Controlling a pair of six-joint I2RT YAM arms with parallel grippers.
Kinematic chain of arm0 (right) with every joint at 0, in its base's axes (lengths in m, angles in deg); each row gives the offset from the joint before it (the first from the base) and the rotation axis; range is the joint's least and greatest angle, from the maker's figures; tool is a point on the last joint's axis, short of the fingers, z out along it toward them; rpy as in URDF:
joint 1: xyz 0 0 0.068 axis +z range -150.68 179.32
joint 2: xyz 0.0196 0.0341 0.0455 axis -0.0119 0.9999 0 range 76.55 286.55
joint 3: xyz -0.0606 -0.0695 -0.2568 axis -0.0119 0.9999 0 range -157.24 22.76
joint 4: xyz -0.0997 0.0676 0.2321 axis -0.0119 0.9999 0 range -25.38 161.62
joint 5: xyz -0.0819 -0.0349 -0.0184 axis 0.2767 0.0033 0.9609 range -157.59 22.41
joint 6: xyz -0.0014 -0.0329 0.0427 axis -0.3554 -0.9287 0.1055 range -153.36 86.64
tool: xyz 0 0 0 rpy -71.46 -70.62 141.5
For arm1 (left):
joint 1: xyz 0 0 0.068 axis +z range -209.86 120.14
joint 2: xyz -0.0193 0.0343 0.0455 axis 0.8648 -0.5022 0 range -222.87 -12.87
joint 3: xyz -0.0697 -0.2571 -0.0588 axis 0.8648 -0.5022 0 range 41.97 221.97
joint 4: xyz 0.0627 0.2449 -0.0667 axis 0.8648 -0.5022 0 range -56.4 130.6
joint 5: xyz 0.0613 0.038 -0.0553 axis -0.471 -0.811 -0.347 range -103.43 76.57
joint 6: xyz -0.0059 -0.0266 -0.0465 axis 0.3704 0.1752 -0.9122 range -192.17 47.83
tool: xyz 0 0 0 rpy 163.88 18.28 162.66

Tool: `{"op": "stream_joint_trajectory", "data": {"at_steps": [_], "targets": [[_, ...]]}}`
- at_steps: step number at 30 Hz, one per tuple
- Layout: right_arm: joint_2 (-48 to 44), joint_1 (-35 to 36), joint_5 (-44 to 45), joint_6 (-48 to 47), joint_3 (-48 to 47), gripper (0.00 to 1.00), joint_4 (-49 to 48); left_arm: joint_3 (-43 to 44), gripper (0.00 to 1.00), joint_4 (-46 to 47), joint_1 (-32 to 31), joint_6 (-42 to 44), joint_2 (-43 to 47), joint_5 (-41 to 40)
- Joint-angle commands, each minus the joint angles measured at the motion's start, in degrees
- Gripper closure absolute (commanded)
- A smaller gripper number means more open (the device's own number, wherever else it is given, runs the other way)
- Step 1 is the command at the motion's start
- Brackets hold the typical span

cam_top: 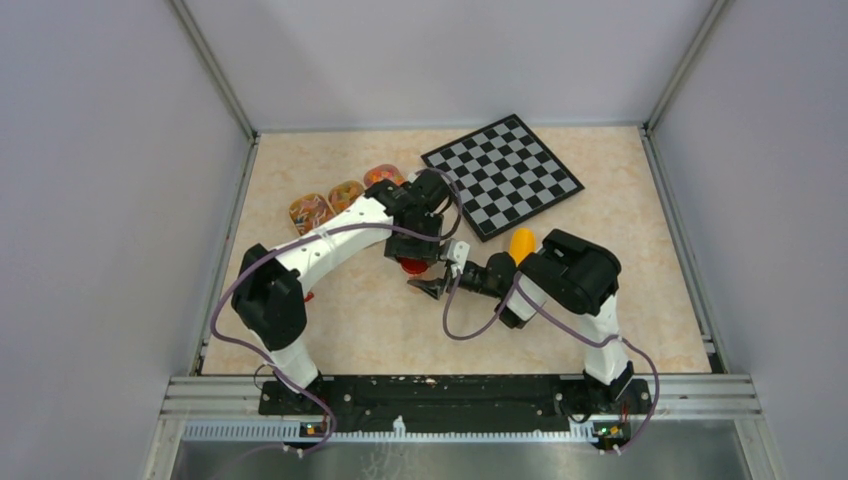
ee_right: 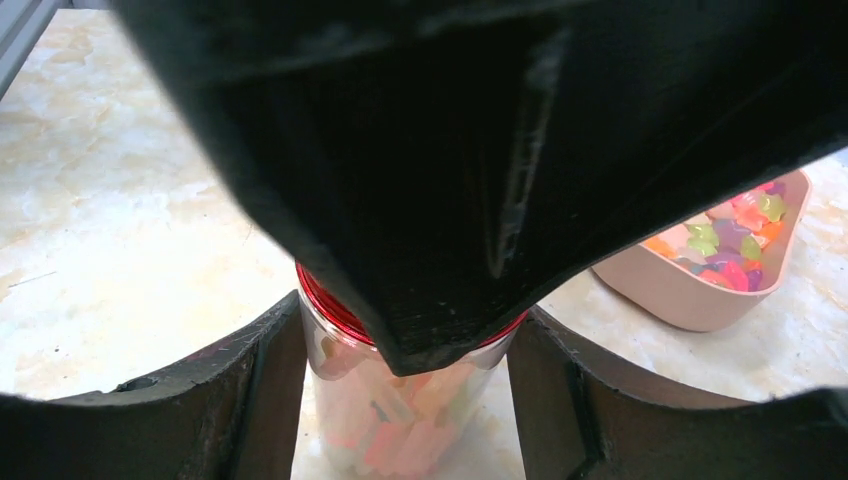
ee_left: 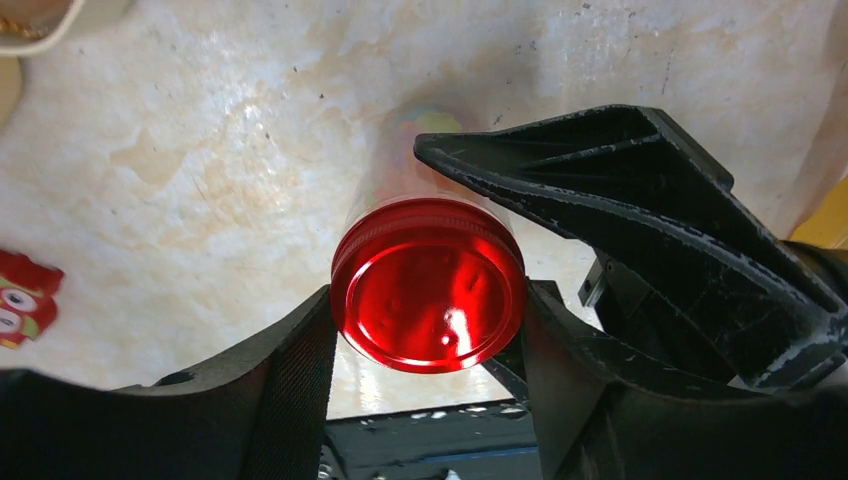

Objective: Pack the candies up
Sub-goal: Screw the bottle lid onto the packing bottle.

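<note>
A small clear jar (ee_right: 400,420) with a red lid (ee_left: 428,298) stands on the table, and mixed orange, pink and green candies (ee_right: 425,425) show through its wall. My left gripper (ee_left: 428,300) comes down from above, shut on the lid with both fingers touching its rim. From the side, my right gripper (ee_right: 405,330) is shut on the jar's body just under the lid. In the top view both grippers (cam_top: 413,262) (cam_top: 432,285) meet at the table's middle. More candies (ee_right: 735,235) lie in a pink tray (ee_right: 690,300).
Three small trays of sweets (cam_top: 345,193) sit in a row at the back left. A chessboard (cam_top: 502,172) lies at the back right, and a yellow-orange scoop (cam_top: 522,243) lies by the right arm. A small red printed wrapper (ee_left: 25,300) rests on the table to the left.
</note>
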Motion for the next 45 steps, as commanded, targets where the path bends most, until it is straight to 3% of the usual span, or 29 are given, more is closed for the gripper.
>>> {"op": "stream_joint_trajectory", "data": {"at_steps": [1, 9, 20, 27, 34, 37, 41, 45], "targets": [[4.04, 0.72, -5.00, -3.42, 1.90, 0.58, -8.98, -3.58, 0.78, 7.84, 1.15, 13.27, -3.79, -8.43], [4.73, 0.56, -5.66, -3.82, 1.60, 0.58, -8.95, -11.19, 0.75, 20.85, 0.40, 30.08, 0.10, 0.40], [4.91, 0.45, -6.17, -3.92, 1.50, 0.59, -9.01, -11.72, 0.77, 27.55, -0.68, 48.77, -1.75, 8.09], [5.00, 0.34, -6.61, -4.09, 1.46, 0.59, -8.96, -14.56, 0.70, 30.02, -0.71, 58.63, -2.55, 17.67], [5.01, 0.39, -6.23, -3.77, 1.37, 0.58, -9.03, -14.19, 0.51, 29.78, -0.72, 57.82, -2.05, 17.74], [4.64, 0.37, -5.58, -3.01, 1.40, 0.52, -8.91, -13.45, 0.35, 29.80, -0.65, 56.73, -0.11, 17.59], [3.24, 0.30, -5.15, -2.21, 1.75, 0.37, -8.90, -12.33, 0.16, 29.92, -0.59, 56.12, 2.26, 17.59], [1.01, 0.30, -3.80, -2.01, 2.79, 0.33, -8.92, -9.48, 0.01, 28.89, -0.60, 55.41, 2.66, 18.10]]}}
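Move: The red lid is already on the bottle and between the left fingers, centred on the left hand point, with the bottle's middle about 6 cm straight below. From the left hand, the pink candy box lies some 25 cm ahead, 6 cm left and 10 cm down, and the yellow scoop about 13 cm ahead and 24 cm right, 11 cm down. For the right hand, gripping the bottle just under its rim, the lid is about 3 cm straight above. The red lid is twisted clockwise by the left hand, still gripping it from above, through nearly 50 degrees, while that hand drifts about 2 cm forward, 2 cm right and slightly down; its fingers then open wide around the lid. The right hand keeps the bottle gripped under the rim, going along about 2 cm forward and 1 cm right, then easing back slightly. ##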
